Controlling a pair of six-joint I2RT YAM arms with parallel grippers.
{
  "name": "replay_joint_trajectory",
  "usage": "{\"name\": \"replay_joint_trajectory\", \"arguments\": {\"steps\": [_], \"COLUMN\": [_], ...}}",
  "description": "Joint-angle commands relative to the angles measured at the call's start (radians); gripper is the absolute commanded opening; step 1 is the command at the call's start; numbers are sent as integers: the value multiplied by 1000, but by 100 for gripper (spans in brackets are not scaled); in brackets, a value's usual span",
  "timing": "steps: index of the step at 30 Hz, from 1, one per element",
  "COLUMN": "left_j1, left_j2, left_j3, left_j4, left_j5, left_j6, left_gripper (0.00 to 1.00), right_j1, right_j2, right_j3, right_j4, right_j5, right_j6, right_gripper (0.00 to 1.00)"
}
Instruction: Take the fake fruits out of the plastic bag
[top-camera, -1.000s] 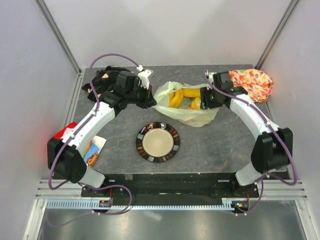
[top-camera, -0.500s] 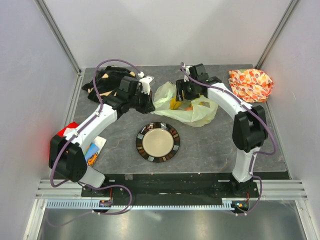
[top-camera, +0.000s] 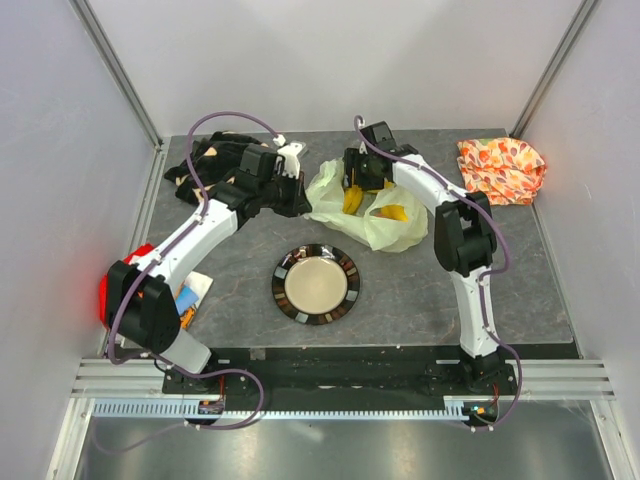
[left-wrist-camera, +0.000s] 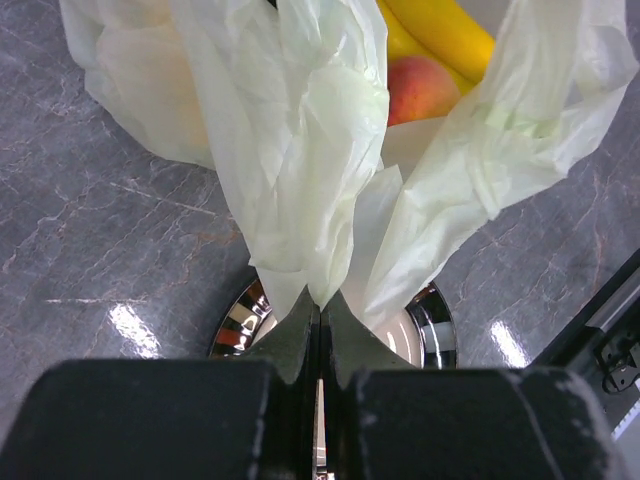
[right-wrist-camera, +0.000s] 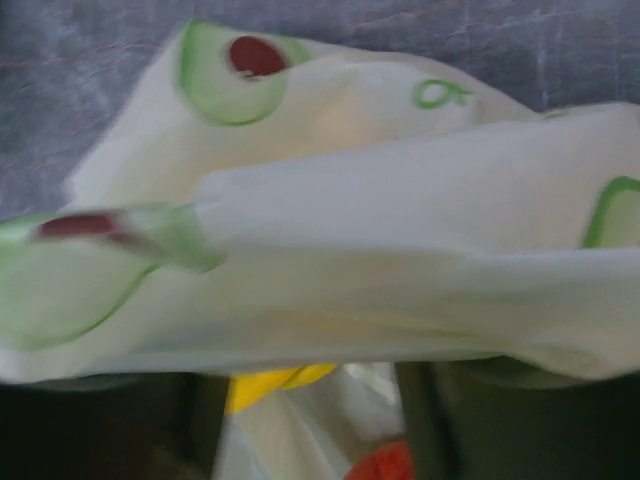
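Observation:
The pale yellow-green plastic bag (top-camera: 385, 225) lies behind the plate, its mouth lifted. My left gripper (top-camera: 300, 196) is shut on the bag's left rim; in the left wrist view the film (left-wrist-camera: 300, 150) is pinched in the closed jaws of that gripper (left-wrist-camera: 320, 305). Inside the bag show a banana (left-wrist-camera: 440, 30) and a peach (left-wrist-camera: 420, 85). From above, yellow fake fruits (top-camera: 352, 197) show through the mouth. My right gripper (top-camera: 360, 182) hangs open at the bag's far rim. In its wrist view, film (right-wrist-camera: 400, 220) fills the frame, with a yellow fruit (right-wrist-camera: 270, 385) and something orange-red (right-wrist-camera: 385, 462) between the dark fingers (right-wrist-camera: 430, 420).
A striped-rim plate (top-camera: 316, 283) sits in front of the bag. An orange leaf-patterned cloth (top-camera: 500, 168) lies at the back right, a black cloth (top-camera: 205, 165) at the back left. Coloured packets (top-camera: 185, 300) lie by the left arm's base.
My right arm has swung from the bag's right side round to its far rim, and its jaws have widened. The bag's mouth has shifted; the left gripper keeps its hold.

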Motion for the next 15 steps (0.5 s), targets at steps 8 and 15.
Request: {"name": "replay_joint_trajectory", "arguments": {"steps": [8,15], "left_j1": [0,2], "left_j2": [65,158], "left_j3": [94,224], "left_j4": [53,73], "left_j5": [26,23], "left_j6": [-57,-66], "left_gripper": [2,2], "right_j1": [-63,-84], "right_j2": [-64,-270], "right_j3": [-46,-25], "right_j4": [-70,-161], "right_j5": [22,-56], "right_j6": [-66,-246], "right_gripper": [18,4]}}
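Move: The banana the right hand is going for lies between and just under its open fingers inside the bag, some 2 cm back, about 1 cm right and 3 cm below. A second banana is roughly 8 cm to that hand's right, 5 cm back and 4 cm below; the plate sits about 22 cm back, 9 cm left and 7 cm below. From the left hand, the first banana is about 12 cm ahead, 11 cm right and 14 cm below. The banana is taken between the right hand's fingers, which close from wide open to nearly shut; the hand edges forward and down about 1 cm, then sweeps some 6 cm to the right, drawing back slightly and starting to rise at the end. The left hand keeps its pinch on the bag's edge and eases about 3 cm forward and right. ##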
